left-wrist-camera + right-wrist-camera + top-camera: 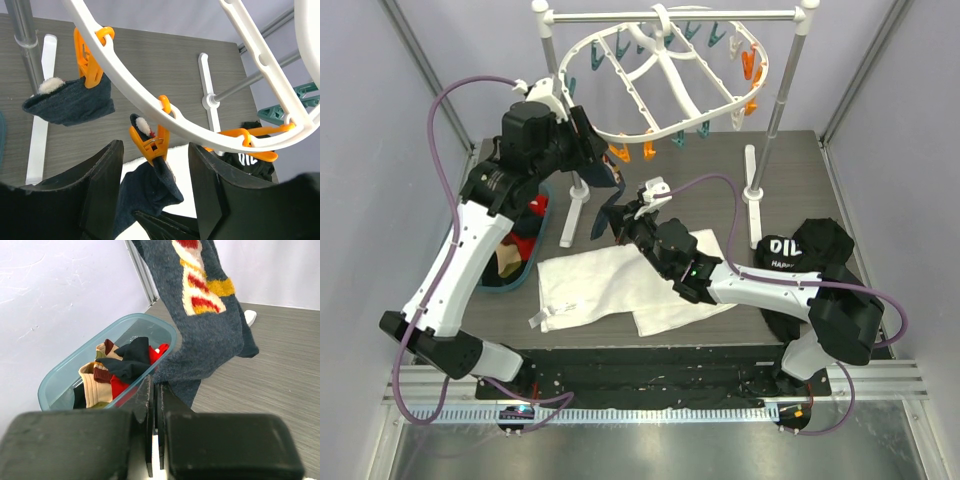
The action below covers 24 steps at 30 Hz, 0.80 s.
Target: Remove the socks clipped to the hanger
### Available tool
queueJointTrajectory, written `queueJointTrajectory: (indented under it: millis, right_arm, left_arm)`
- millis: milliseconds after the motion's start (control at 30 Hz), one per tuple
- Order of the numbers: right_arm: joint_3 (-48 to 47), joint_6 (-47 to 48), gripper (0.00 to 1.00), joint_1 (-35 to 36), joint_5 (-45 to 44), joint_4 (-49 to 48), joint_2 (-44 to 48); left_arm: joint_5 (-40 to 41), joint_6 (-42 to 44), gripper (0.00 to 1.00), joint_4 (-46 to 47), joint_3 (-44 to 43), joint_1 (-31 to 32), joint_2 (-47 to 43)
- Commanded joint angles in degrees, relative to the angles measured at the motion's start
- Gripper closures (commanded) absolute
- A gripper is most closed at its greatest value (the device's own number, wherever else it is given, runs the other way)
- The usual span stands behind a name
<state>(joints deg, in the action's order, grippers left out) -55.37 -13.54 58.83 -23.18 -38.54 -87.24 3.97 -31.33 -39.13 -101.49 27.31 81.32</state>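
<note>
The white oval hanger [670, 85] hangs from the rail, with orange and teal clips round its rim. My left gripper [594, 150] is up at its near-left rim. In the left wrist view that left gripper [155, 150] stands open, its fingers on either side of an orange clip [150, 142] that pinches a navy sock [150, 187]. A second navy sock [70, 102] hangs from the neighbouring orange clip [90, 62]. My right gripper [613, 216] is shut on the lower end of a hanging dark sock [205, 325] with a red, yellow and white pattern.
A teal bin [50, 377] at the left holds several loose socks, red, tan and dark. A white cloth [610, 285] lies in front of the arms and a black garment with white lettering [800, 250] is at the right. The rail's poles and white feet [752, 175] stand behind.
</note>
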Motion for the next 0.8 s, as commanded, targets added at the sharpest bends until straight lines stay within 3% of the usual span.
queueJointTrajectory:
  millis: [0, 467, 667, 767]
  right_arm:
    - [-1.4, -0.43, 0.99, 0.32, 0.42, -3.12, 0.32]
    - [-2.02, 0.27, 0.99, 0.32, 0.77, -3.38, -0.38]
    - [-2.37, 0.36, 0.99, 0.41, 0.77, -3.29, -0.74]
    - [-2.55, 0.36, 0.99, 0.41, 0.77, -3.2, -0.91]
  left_arm:
    - [2.27, 0.92, 0.43, 1.25, -3.27, 0.02, 0.86]
    - [4.21, 2.42, 0.57, 1.17, -4.15, 0.02, 2.97]
    - [3.86, 2.68, 0.81, 1.25, -4.5, 0.11, 3.5]
    - [3.5, 2.68, 1.0, 1.34, -4.59, 0.02, 3.41]
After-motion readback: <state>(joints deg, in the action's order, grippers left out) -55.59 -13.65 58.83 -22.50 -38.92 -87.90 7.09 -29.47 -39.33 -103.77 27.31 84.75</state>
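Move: The orange clip holding the navy sock is about 3 cm ahead of the left hand, level sideways and 1 cm lower, lined up with the gap between its open fingers. A second orange clip with dark sock cloth hangs about 7 cm ahead and 4 cm left of this hand, and two empty orange clips hang roughly 6 cm to its right and 2 cm ahead, all near its height. The right hand has the clip about 8 cm ahead, 2 cm left and 10 cm above. The left hand eases about 2 cm forward and sinks roughly 1 cm, bringing its half-open fingers around the orange clip under the hanger's rim, with hardly any turn of the wrist. On the way the fingers close, quickest towards the end, until the tips pinch the clip from both sides and stop well short of shut, while the right hand stays almost still below and nearer the base, keeping its shut grip on the navy sock's lower part. ##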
